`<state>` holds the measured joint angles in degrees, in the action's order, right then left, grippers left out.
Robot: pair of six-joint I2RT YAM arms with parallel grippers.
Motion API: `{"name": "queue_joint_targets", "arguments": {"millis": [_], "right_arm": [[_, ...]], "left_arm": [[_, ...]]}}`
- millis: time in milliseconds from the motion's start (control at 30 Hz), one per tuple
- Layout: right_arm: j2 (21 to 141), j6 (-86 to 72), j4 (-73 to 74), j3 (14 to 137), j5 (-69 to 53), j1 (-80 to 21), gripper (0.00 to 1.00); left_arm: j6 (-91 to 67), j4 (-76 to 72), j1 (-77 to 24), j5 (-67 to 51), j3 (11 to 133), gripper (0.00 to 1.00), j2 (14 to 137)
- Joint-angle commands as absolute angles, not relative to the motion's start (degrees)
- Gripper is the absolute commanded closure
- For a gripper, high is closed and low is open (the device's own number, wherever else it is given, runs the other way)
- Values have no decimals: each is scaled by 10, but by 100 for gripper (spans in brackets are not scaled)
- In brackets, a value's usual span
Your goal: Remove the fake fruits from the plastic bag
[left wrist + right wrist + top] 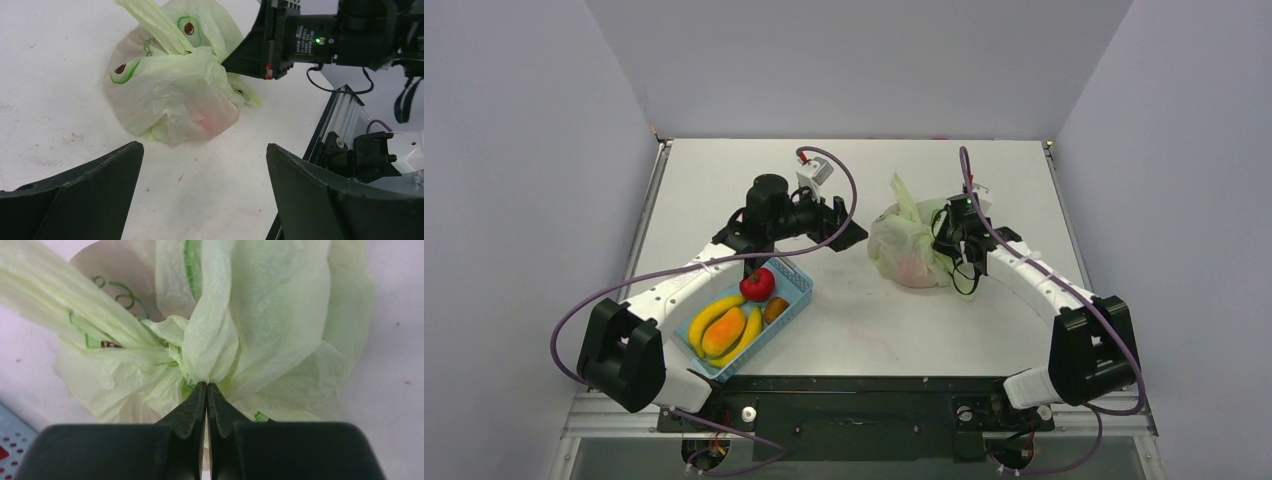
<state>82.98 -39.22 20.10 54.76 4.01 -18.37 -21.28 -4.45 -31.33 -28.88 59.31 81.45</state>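
Note:
The plastic bag [904,240], pale yellow-green with avocado prints, sits tied on the table right of centre. A reddish fake fruit [204,118] shows dimly through its wall; the other fruits are hidden inside. In the right wrist view my right gripper [207,384] is shut on the bag [270,315], its fingertips pinching the plastic right at the knot [197,362]. My left gripper [204,146] hovers open just left of the bag [170,90], with only bare table between its fingers. From above, the right gripper [946,238] presses into the bag's right side and the left gripper [849,232] stands apart.
A blue lattice basket [798,290] stands at the front left with yellow bananas [712,316], an orange fruit [727,331] and a glossy red tomato [757,284] in it. The left arm reaches over the basket. The table's metal right edge [340,107] lies beyond the bag.

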Motion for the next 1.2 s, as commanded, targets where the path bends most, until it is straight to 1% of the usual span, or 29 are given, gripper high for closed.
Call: {"name": "queue_joint_targets", "arguments": {"millis": [0,100,267,333,400,500,533,633,733,867,967,1100,1167], "right_arm": [[761,-380,191,509,9,-212,100],[725,-386,184,477,-11,-231,100],[678,-394,164,439,-10,-285,100],[668,-393,149,425,-9,-301,100],[659,-394,127,408,-13,-317,100],[651,-391,93,386,-47,-331,100],[647,-390,84,378,-57,-334,100],[631,-390,68,360,-82,-341,100],[603,-391,50,330,-124,-343,100],[558,-395,48,283,-132,-343,100],[525,-403,60,252,-118,-340,100],[472,-398,74,243,-103,-337,100],[466,-395,95,255,-89,-332,89]], "left_arm": [[-182,-40,-320,-269,619,8,807],[-161,-38,-326,-241,611,8,789],[-115,-55,-355,-184,580,8,736],[-83,-49,-379,-154,570,8,723],[-23,-36,-416,-94,563,7,714],[28,-25,-496,-10,537,7,704],[27,-25,-508,23,527,7,699],[-28,11,-544,41,523,7,685],[-136,32,-547,53,498,7,658],[-232,11,-548,71,461,7,631],[-245,-24,-548,69,459,7,657],[-209,8,-545,77,523,7,736],[-173,30,-536,64,565,6,777]]}}
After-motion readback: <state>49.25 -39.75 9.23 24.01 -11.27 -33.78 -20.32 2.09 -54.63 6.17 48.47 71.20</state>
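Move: The plastic bag's middle lies some 5 cm to the left of the right hand, about 2 cm ahead and 4 cm below, the shut fingers being just by its knot. From the open left hand the bag is about 14 cm to the right, 6 cm ahead and 14 cm lower. The blue basket stands roughly 25 cm left and 12 cm back of the left hand, some 19 cm below. The shut right hand drags the bag by its knot some 15 cm back and left; the left draws back too. ##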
